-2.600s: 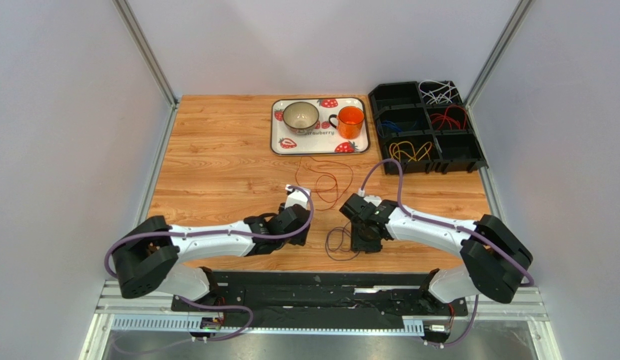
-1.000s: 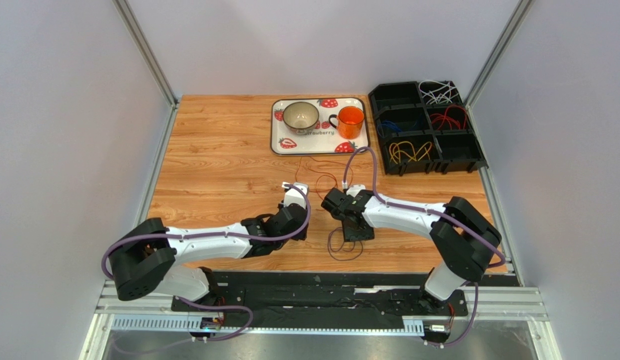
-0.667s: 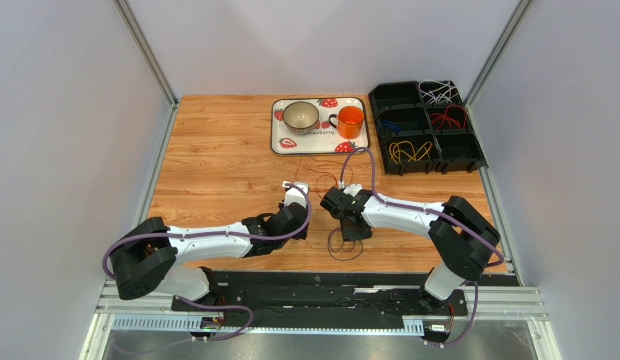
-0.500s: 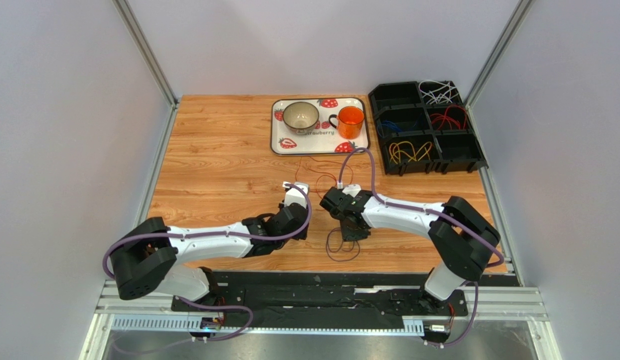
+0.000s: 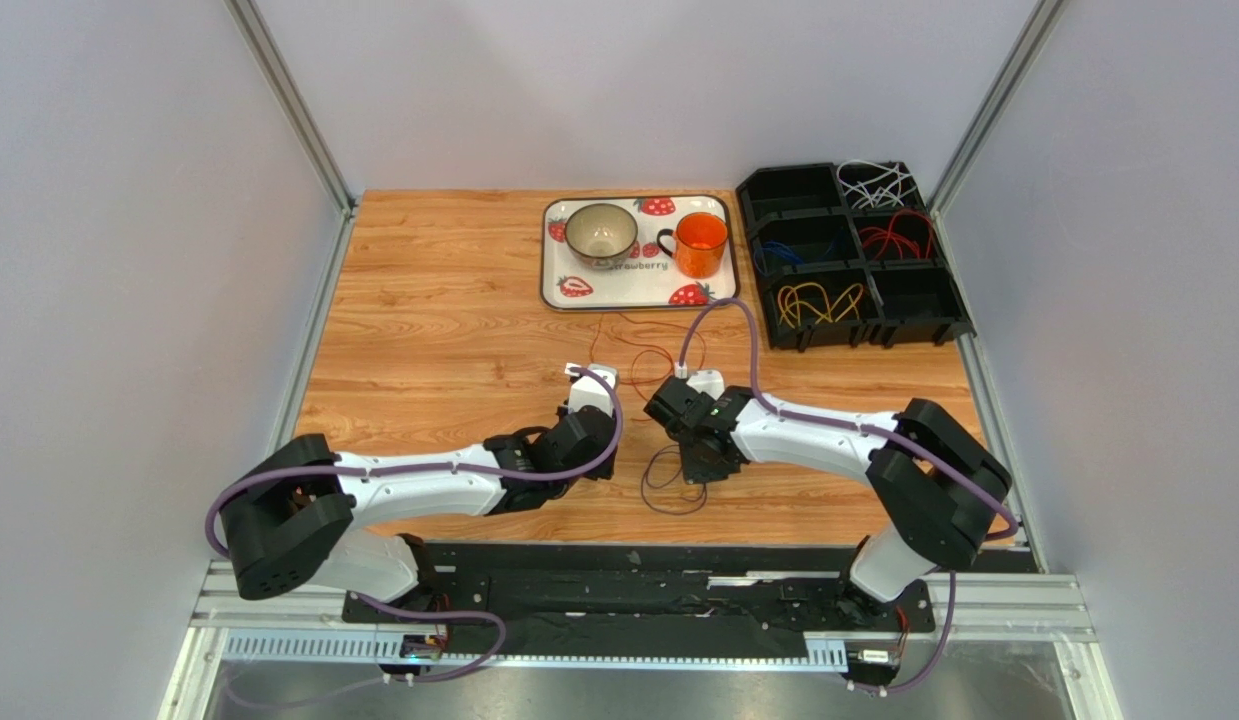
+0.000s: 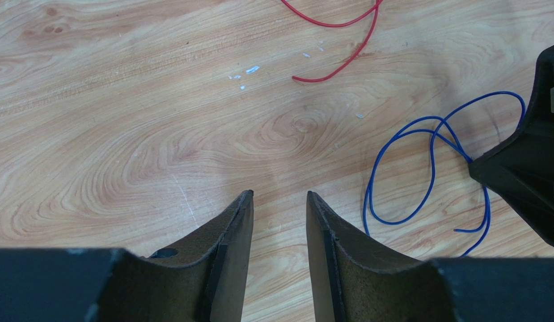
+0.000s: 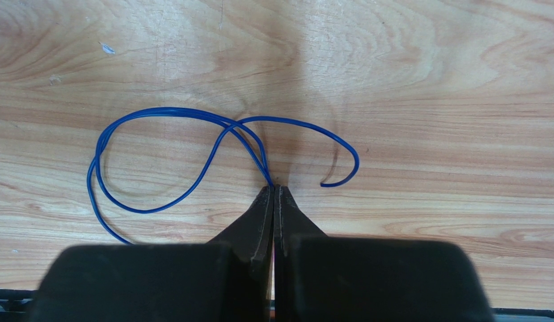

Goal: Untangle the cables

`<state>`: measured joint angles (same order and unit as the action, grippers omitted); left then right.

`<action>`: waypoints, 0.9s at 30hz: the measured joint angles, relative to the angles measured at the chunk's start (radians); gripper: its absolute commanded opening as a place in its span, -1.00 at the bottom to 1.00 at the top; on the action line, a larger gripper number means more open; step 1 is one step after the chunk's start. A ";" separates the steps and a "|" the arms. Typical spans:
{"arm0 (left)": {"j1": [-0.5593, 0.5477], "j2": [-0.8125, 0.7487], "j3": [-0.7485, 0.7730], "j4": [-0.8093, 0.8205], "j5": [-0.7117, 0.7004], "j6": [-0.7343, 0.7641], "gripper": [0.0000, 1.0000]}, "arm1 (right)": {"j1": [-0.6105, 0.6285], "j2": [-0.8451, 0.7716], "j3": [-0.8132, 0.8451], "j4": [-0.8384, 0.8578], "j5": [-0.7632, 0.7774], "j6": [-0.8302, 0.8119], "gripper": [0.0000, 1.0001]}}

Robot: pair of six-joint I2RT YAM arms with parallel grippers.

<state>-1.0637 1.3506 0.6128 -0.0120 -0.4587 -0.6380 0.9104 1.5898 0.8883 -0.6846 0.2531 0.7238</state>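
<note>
A thin blue cable lies in loose loops on the wooden table; it also shows in the top view and the left wrist view. My right gripper is shut on the blue cable where its loops cross, low over the table. A red cable lies apart from it, farther back. My left gripper is open and empty, just left of the blue cable, over bare wood.
A strawberry tray with a bowl and an orange mug stands at the back. A black compartment bin with white, blue, red and yellow cables stands at the back right.
My right gripper has shifted a little farther back and has just shut on the blue cable. The left arm has barely moved.
</note>
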 measured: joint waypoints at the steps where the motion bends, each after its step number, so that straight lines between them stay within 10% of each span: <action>1: 0.000 0.000 0.000 0.000 0.000 0.000 -0.11 | 0.000 0.000 0.000 -0.002 0.000 0.000 -1.00; 6: -0.003 0.000 0.000 0.002 0.000 0.002 -0.03 | 0.000 -0.009 0.005 -0.017 -0.002 0.000 -1.00; 13: -0.014 -0.009 -0.007 0.016 -0.007 0.010 0.77 | 0.002 -0.094 0.111 -0.155 0.031 -0.018 -1.00; 27: -0.027 -0.385 -0.281 0.206 -0.119 -0.019 0.98 | -0.127 -0.154 0.454 -0.303 0.151 -0.108 -1.00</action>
<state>-1.0912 0.9657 0.3317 0.1936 -0.5777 -0.6575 0.7830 1.4357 1.3418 -0.9874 0.4038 0.6159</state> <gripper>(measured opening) 0.990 0.005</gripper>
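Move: The right hand, low over the table, already pinches the blue cable, whose loops spread mostly left, their middle some 4 cm that way. The box's blue-cable compartment, its apparent goal, is about 35 cm ahead and 12 cm right; the yellow-cable compartment is roughly 26 cm ahead and 18 cm right. The loose red cable centres some 17 cm ahead and 6 cm left. From the left hand, the blue compartment is about 33 cm ahead and 23 cm right. Almost straight up at first, then up and forward, the right hand lifts the blue cable about 17 cm and carries it some 8 cm forward towards the box, its shut fingers keeping their pinch while their tips swing about 20 degrees forward. The left hand, holding nothing, opens wide, then rises and draws off left, a few centimetres each way. ##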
